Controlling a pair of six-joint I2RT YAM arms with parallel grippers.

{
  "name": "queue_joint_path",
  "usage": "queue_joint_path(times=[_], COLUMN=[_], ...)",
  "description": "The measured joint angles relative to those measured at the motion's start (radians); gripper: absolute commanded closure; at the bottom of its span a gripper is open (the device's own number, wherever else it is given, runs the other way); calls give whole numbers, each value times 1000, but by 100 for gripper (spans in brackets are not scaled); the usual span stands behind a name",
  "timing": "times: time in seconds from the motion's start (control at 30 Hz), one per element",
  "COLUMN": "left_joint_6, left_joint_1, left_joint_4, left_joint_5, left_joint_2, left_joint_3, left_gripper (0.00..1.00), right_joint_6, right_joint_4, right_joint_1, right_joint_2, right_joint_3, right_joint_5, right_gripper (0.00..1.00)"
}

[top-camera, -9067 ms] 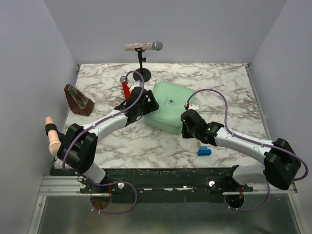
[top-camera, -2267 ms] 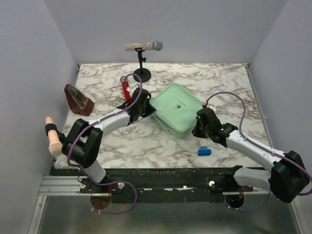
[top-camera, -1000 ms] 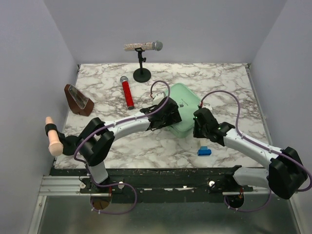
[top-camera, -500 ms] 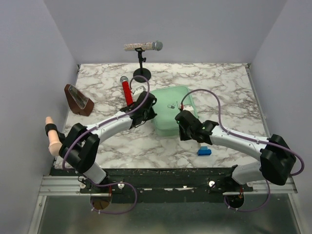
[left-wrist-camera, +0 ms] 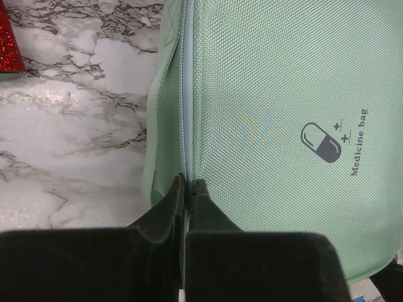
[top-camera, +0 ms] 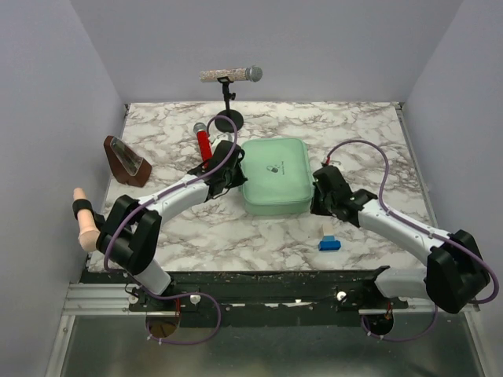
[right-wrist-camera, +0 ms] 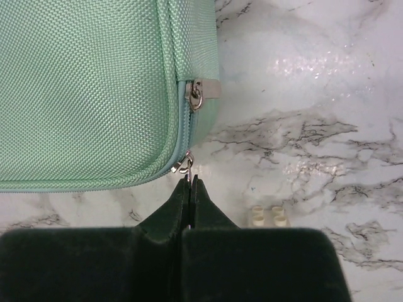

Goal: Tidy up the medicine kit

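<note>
The medicine kit (top-camera: 273, 184) is a mint-green fabric case lying flat mid-table, lid up, with a pill logo (left-wrist-camera: 322, 142). My left gripper (top-camera: 233, 171) is at the kit's left edge. In the left wrist view the gripper (left-wrist-camera: 188, 182) is shut, pinching the pale zipper seam (left-wrist-camera: 184, 94) of the kit (left-wrist-camera: 283, 94). My right gripper (top-camera: 317, 196) is at the kit's right side. In the right wrist view it (right-wrist-camera: 191, 179) is shut on a metal zipper pull (right-wrist-camera: 184, 165) at the rounded corner of the kit (right-wrist-camera: 82, 82). A second pull (right-wrist-camera: 196, 94) hangs further along that side.
A small blue box (top-camera: 328, 243) lies near the front edge, right of centre. A red microphone (top-camera: 204, 145) lies behind my left arm. A microphone on a stand (top-camera: 230, 76) is at the back. A brown wedge (top-camera: 126, 161) sits far left. A white brick (right-wrist-camera: 267, 216) lies beside my right fingers.
The left gripper has gone from open over the kit to shut at its left edge. The kit has turned square to the table. The right gripper has moved to the kit's right side.
</note>
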Motion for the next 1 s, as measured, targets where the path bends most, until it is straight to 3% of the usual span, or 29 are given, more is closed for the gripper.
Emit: queue_joint_path(times=[0.27, 0.53, 0.6, 0.73, 0.87, 0.93, 1.0], left_joint_6=[15, 24, 25, 27, 43, 45, 45], left_joint_1=[2, 3, 3, 8, 30, 37, 38], left_joint_4=[48, 71, 76, 79, 60, 58, 58], left_joint_5=[8, 8, 8, 0, -19, -20, -20], left_joint_2=[21, 27, 31, 42, 64, 64, 64], left_joint_3=[0, -6, -6, 3, 38, 38, 38], left_gripper=[100, 100, 100, 100, 100, 93, 75], right_joint_6=[1, -16, -39, -89, -128, -135, -140], right_joint_4=[83, 113, 111, 110, 114, 114, 113], right_joint_1=[-113, -127, -127, -133, -166, -173, -172], right_joint_2=[61, 43, 43, 40, -5, -31, -50], right_joint_3=[17, 19, 30, 55, 38, 23, 7], right_joint_5=[-61, -56, -49, -34, -7, 0, 0], right_gripper=[99, 99, 92, 60, 51, 47, 42])
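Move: The right hand already pinches the zipper pull at the medicine bag's near right corner; the second pull sits about 5 cm straight ahead at about the same height. The bag's middle is some 11 cm ahead of and 11 cm left of this hand, and the blue-white block about 7 cm back, 4 cm right, 5 cm lower. The left hand holds the left edge; from it the bag's middle is 11 cm right and 3 cm ahead, the red microphone 12 cm left, 11 cm ahead, 7 cm lower. Forward about 4 cm and slightly right goes the right hand, drawing the held zipper pull around the corner towards the second pull. It then rises about 3 cm, opens its fingers halfway, lets go and backs off to the right. The left hand keeps its pinch on the bag's left edge, moving forward about 3 cm, mostly late, and finally slightly left. ##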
